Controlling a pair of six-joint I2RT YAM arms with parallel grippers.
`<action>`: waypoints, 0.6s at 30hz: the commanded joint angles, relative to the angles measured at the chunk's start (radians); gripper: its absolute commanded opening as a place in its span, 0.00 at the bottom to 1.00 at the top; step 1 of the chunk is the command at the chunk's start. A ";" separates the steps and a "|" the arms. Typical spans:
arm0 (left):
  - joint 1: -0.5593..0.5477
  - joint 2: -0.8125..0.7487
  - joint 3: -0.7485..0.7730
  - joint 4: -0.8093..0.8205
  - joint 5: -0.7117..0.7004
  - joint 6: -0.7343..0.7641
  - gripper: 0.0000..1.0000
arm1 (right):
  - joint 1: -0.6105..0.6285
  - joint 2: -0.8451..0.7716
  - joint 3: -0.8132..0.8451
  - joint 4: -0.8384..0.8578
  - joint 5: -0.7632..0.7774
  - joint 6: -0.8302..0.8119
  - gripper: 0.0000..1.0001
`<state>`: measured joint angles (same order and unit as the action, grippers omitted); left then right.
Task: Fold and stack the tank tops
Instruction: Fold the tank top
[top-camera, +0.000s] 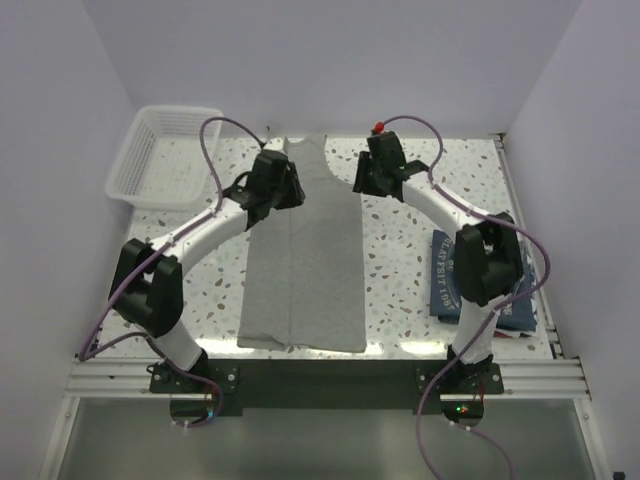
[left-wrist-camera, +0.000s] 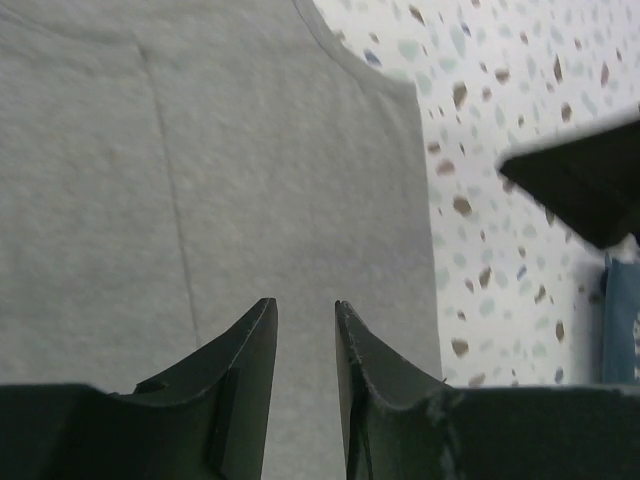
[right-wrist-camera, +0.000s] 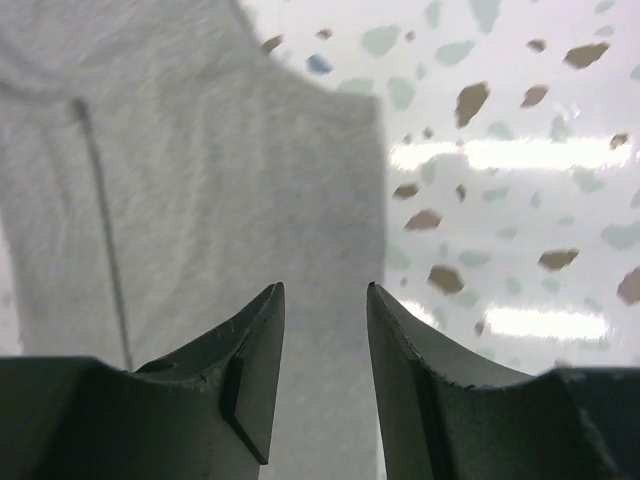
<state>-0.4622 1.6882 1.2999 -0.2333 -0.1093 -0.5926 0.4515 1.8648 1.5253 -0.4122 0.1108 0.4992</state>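
Observation:
The light grey tank top (top-camera: 305, 260) lies flat down the middle of the table, folded into a long strip with its straps at the far end. My left gripper (top-camera: 290, 185) hovers over its upper left part. In the left wrist view the jaws (left-wrist-camera: 305, 302) stand open above the grey cloth (left-wrist-camera: 150, 180) with nothing between them. My right gripper (top-camera: 365, 178) hangs over the top's upper right edge, open (right-wrist-camera: 325, 286) and empty, with grey cloth (right-wrist-camera: 200, 180) below. The navy tank top (top-camera: 445, 270) with white lettering lies folded at the right, partly hidden by the right arm.
A white mesh basket (top-camera: 165, 150) stands at the back left corner. The speckled tabletop (top-camera: 400, 280) shows between the grey top and the navy one. White walls close in the table on three sides. The right gripper's dark body (left-wrist-camera: 590, 185) crosses the left wrist view.

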 joint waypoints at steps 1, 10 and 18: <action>-0.123 -0.096 -0.108 0.017 -0.035 -0.044 0.34 | -0.066 0.153 0.122 -0.019 -0.109 -0.068 0.42; -0.398 -0.136 -0.220 -0.020 -0.030 -0.122 0.35 | -0.106 0.422 0.410 -0.059 -0.123 -0.128 0.42; -0.536 -0.108 -0.214 -0.043 -0.033 -0.151 0.35 | -0.106 0.527 0.475 -0.056 -0.083 -0.136 0.38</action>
<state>-0.9642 1.5932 1.0794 -0.2771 -0.1223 -0.7155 0.3439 2.3760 1.9526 -0.4568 0.0093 0.3870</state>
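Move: The right hand's mark, the tank top's right shoulder corner, lies some 10 cm ahead, 1 cm to its right and 12 cm below; the strap top is about 25 cm ahead and 11 cm left of that hand, the blue shirt stack 15 cm back and 27 cm right. From the left hand, the right hem corner lies about 31 cm back, 15 cm right and 14 cm below, with the left hem corner equally far back, 12 cm left. Down and forward goes the right hand, sinking about 11 cm while reaching 9 cm out to the right shoulder corner, slowing as its part-open fingers come close over the cloth; a touch can't be made out. The left hand sweeps back some 20 cm and rightward over the tank top towards the right hem corner, sinking a little and turning clockwise, its fingers still part-open. ##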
